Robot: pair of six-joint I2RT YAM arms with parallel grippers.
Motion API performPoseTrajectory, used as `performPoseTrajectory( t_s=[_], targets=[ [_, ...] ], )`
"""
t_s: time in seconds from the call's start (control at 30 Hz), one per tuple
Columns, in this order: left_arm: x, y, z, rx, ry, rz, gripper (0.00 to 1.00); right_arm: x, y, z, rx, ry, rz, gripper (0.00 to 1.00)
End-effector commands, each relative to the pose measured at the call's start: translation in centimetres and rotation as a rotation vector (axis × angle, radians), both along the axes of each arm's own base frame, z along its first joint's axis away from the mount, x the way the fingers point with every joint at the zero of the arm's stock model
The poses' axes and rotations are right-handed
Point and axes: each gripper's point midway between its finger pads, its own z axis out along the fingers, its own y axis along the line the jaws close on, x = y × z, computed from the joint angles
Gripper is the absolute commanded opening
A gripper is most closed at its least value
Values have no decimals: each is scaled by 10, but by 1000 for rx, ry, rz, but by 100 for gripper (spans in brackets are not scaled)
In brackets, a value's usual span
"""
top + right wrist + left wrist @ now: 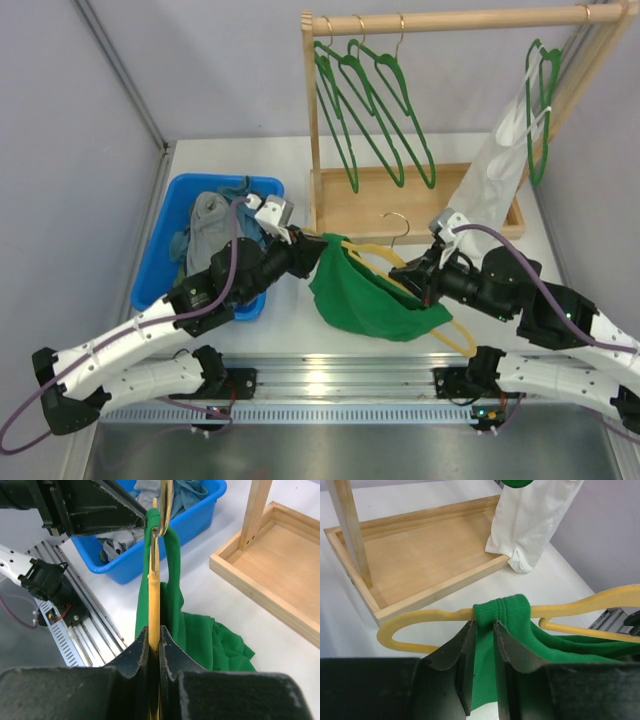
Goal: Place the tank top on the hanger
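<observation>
The bright green tank top [365,295] hangs from the yellow hanger [455,335], which is held above the table with its metal hook [398,222] pointing away. One strap [502,610] is looped over the hanger's arm [420,620]. My left gripper [484,625] sits just under that strap. Its jaws stand slightly apart and the green fabric hangs loosely between them. My right gripper [154,632] is shut on the hanger's other arm [154,595]. The rest of the top [200,635] sags below it onto the table.
A blue bin [170,250] holding grey and teal clothes [210,225] stands at the left. Behind is a wooden rack with a tray base [350,210], dark green hangers [370,110] and a white garment [500,160] at its right end.
</observation>
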Motion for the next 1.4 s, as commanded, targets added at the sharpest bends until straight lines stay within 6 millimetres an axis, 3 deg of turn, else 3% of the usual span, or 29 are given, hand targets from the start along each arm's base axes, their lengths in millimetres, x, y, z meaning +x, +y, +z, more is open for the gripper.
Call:
performPoseTrajectory(
  t_s=[0.0, 0.07, 0.17, 0.43, 0.73, 0.93, 1.03, 1.17, 1.37],
  targets=[
    [1, -6, 20, -33, -30, -24, 27, 2, -12, 41, 109, -47, -41, 0],
    [1, -6, 24, -40, -36, -25, 43, 1, -14, 41, 114, -44, -47, 0],
    [-1, -7, 34, -44, -50, -37, 53, 0, -22, 39, 113, -34, -66, 0],
    [-3, -8, 58, -51, -78, -53, 59, 2, -54, 18, 86, 24, -188, 0],
    [-7, -4, 71, -60, -98, -69, 60, 23, -126, 7, -24, 109, -586, 0],
    [-10, 1, 78, -57, -117, -72, 60, 37, -146, 32, -11, 82, -755, 0],
    [-10, 3, 78, -46, -127, -69, 60, 44, -147, 46, -6, 50, -788, 0],
    [-11, 5, 77, -32, -138, -77, 60, 58, -132, 59, -59, 4, -798, 0],
    [-12, 9, 75, -13, -158, -75, 62, 84, -117, 59, -108, 22, -771, 0]
  ],
)
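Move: The right hand grips the yellow hanger by its middle. The bare stretch of rack rail lies about 32 cm ahead of this hand, 10 cm to its right and 20 cm higher; the green hangers are 30 cm ahead, 7 cm left and 8 cm up, the white tank top 28 cm ahead and 17 cm right. The green tank top's strap sits at the left fingertips, some 2 cm to the right and 1 cm ahead. Swinging right about 12 cm, the right hand carries the yellow hanger and green tank top away from the left hand, turning some 45 degrees clockwise, then goes forward about 7 cm and rises a little towards the rail, its grip kept shut. The left hand opens wide, lets go of the strap and lifts about 5 cm. ##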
